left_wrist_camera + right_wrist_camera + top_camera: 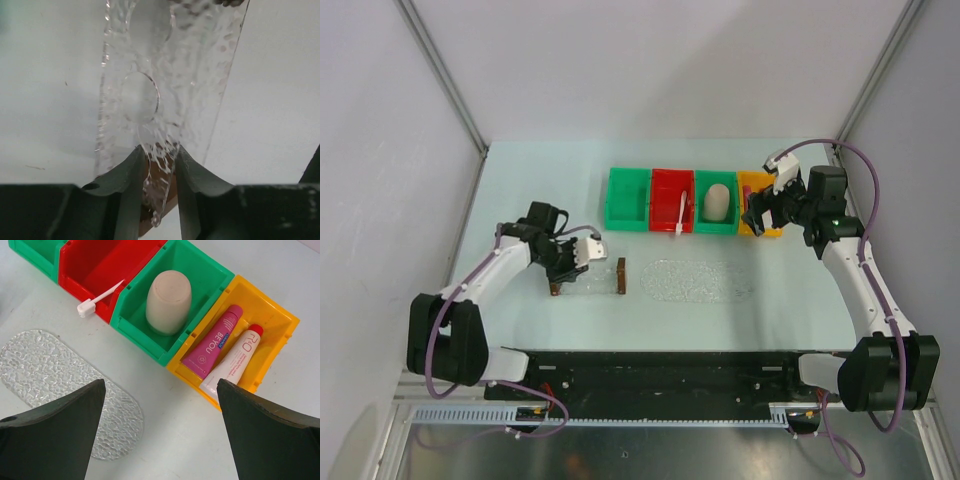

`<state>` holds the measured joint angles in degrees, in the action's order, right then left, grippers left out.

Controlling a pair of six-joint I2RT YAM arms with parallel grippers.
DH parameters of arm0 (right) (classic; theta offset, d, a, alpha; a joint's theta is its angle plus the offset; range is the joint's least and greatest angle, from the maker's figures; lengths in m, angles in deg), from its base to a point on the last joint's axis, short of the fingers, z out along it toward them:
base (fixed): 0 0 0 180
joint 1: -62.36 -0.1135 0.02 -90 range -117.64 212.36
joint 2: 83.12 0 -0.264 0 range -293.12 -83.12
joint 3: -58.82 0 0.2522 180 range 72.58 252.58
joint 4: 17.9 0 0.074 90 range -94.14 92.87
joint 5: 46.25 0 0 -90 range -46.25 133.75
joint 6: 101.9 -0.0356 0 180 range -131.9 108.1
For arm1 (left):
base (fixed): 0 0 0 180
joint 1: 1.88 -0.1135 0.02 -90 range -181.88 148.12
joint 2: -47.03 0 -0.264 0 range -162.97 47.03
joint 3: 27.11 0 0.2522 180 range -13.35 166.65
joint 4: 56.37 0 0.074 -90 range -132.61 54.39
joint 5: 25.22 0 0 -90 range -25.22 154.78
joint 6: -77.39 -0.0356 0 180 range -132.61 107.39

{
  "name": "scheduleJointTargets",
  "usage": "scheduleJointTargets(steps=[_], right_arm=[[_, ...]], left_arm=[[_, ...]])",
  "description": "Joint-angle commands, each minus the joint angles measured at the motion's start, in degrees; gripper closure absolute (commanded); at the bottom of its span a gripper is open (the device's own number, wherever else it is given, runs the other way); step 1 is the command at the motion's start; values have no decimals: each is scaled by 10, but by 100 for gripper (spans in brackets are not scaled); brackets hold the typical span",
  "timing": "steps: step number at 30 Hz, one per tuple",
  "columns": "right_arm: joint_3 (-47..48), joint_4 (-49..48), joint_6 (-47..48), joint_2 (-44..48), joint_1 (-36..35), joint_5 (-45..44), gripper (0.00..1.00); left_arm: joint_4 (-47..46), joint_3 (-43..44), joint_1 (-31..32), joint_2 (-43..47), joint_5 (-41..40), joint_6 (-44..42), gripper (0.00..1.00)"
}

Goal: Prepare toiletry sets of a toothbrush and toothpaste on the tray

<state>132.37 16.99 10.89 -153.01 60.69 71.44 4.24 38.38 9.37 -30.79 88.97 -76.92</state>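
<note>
The clear bumpy tray (603,278) with brown end handles lies left of centre. My left gripper (588,252) is at its left end. In the left wrist view the left gripper (157,150) is closing on the tray (150,60), with the clear wall and a brown block seen between the fingers. The white toothbrush (678,215) leans out of the red bin (665,195), and its head (86,307) pokes over the front wall. The magenta toothpaste (212,342) lies in the yellow bin (270,315). My right gripper (161,385) hangs open in front of that bin, holding nothing.
A clear bumpy oblong sheet (698,280) lies flat at the table's middle. A beige cup (168,300) stands in a green bin (210,275). A white tube with a red cap (235,362) lies beside the toothpaste. Another green bin (628,198) ends the row on the left.
</note>
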Motion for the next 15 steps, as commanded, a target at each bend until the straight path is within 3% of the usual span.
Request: scheduleJointTargets(steps=[1,15], right_arm=[[13,-12,4,2,0,-4,0],[13,-10,5,-2,3,-4,0]], left_arm=[[7,50,39,7,1,97,100],[-15,45,97,11,-48,152,100]])
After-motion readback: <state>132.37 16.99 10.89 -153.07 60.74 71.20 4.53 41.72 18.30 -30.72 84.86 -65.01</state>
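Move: The clear rack with brown ends lies right at the left fingertips, its middle about 5 cm to the right, 1 cm back and 3 cm below, with its left end block close under the hand. The bumpy clear tray lies some 33 cm to the left hand's right and 1 cm back; the left green bin is about 16 cm right and 21 cm ahead. From the right hand, the rack's middle is roughly 46 cm left, 12 cm back and 19 cm below. The left hand shuts its partly open fingers on the rack's clear upright panel near its left end, pinching it while moving to the right towards the bumpy clear tray and rising about 1.5 cm early on. It keeps its hold with the fingers pointing down and to the right, barely turning, and eases to a near stop after about 3.5 cm of rightward travel. ##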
